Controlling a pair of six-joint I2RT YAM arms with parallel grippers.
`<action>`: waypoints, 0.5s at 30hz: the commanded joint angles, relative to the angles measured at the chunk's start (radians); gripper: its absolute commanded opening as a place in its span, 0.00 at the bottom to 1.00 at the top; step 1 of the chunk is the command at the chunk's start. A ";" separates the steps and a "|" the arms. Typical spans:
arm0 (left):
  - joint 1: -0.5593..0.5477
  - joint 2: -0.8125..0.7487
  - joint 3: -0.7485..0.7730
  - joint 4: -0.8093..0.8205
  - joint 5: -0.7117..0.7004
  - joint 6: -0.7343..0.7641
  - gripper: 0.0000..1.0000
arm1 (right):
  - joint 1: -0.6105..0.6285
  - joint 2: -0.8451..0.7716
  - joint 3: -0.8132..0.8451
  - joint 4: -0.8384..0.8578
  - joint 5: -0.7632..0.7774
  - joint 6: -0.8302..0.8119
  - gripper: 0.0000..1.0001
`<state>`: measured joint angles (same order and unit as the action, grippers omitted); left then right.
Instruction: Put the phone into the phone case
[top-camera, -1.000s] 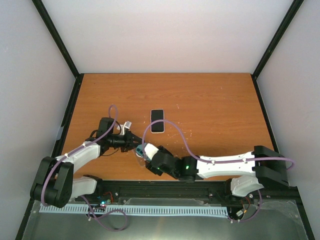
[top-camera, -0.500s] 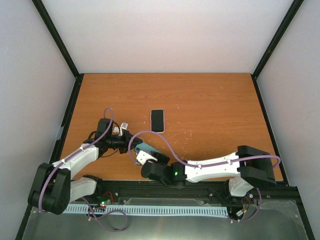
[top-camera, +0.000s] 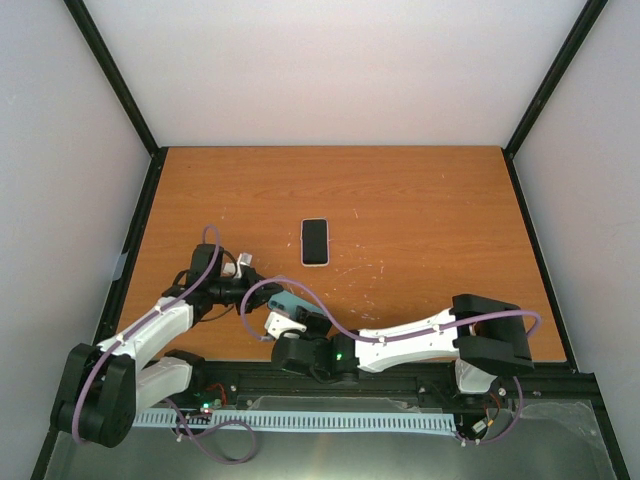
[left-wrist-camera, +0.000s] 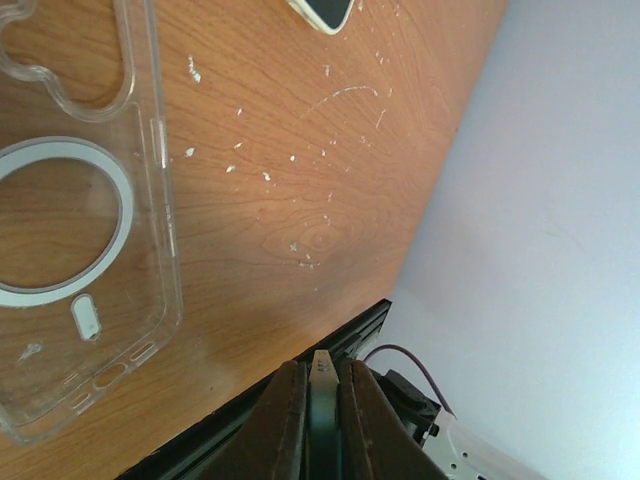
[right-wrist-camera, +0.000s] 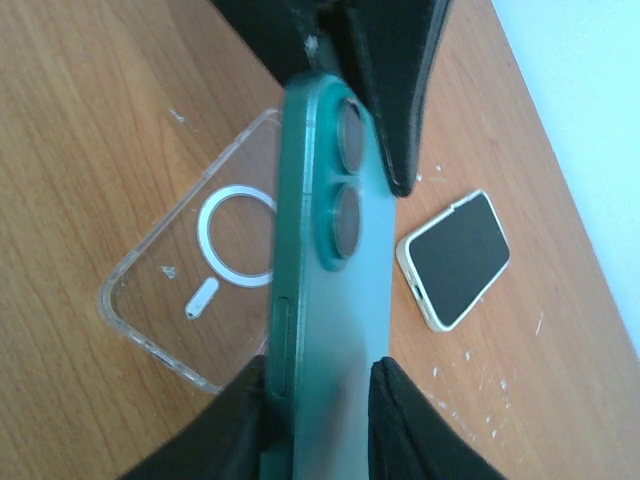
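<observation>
A teal phone (right-wrist-camera: 330, 300) is held off the table, edge up, by my left gripper. My right gripper (right-wrist-camera: 320, 392) is closing on its lower part, one finger at each flat face. My left gripper (left-wrist-camera: 321, 372) is shut on its camera end, where only a thin sliver of the phone (left-wrist-camera: 323, 420) shows between the fingers (right-wrist-camera: 395, 90). From above, the phone (top-camera: 288, 301) sits between the left gripper (top-camera: 250, 286) and the right gripper (top-camera: 287, 320). The clear phone case (right-wrist-camera: 170, 300) lies flat and open side up on the table just beneath, also in the left wrist view (left-wrist-camera: 80, 200).
A second phone (top-camera: 315, 242) in a cream case lies screen up on the wooden table (top-camera: 430, 210), beyond the grippers. The table's black front rail (top-camera: 400, 375) runs right behind the right wrist. White specks dot the wood near the cream phone (right-wrist-camera: 455, 258).
My right gripper is closing on the teal phone and its arm has pulled left and nearer the front edge. The left gripper has stayed shut on the phone, shifting slightly toward the front.
</observation>
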<state>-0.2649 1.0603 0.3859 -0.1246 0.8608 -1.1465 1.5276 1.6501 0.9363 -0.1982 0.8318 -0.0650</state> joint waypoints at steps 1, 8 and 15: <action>-0.005 -0.025 0.024 -0.006 0.038 -0.017 0.00 | 0.008 0.002 0.026 0.007 0.048 -0.003 0.22; -0.003 -0.078 0.068 -0.028 -0.014 0.043 0.67 | 0.006 -0.059 -0.009 0.049 0.007 0.046 0.04; 0.035 -0.132 0.148 -0.243 -0.316 0.181 0.99 | -0.165 -0.247 -0.128 0.115 -0.319 0.215 0.03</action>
<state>-0.2562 0.9550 0.4694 -0.2550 0.7357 -1.0809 1.4715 1.5227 0.8490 -0.1604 0.6941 0.0208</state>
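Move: The phone is held up on edge between the two hands. Its middle lies about 3 cm ahead, 3 cm left and 1 cm below the right hand, and some 3 cm back, 4 cm right and 1 cm below the left hand, which still grips its far end. The clear phone case lies about 4 cm ahead, 6 cm left and 11 cm below the right hand; the cased phone is some 22 cm ahead of that hand, 2 cm right, also 11 cm below. Staying almost in place, the right hand closes its partly open fingers until they pinch the near end of the phone. Only then do the left fingers spring wide open and come free, the left hand rising nearly 3 cm and drawing forward and left, away from the phone. At the end the right hand shifts some 1.5 cm right with the phone, tilting about 10 degrees. ##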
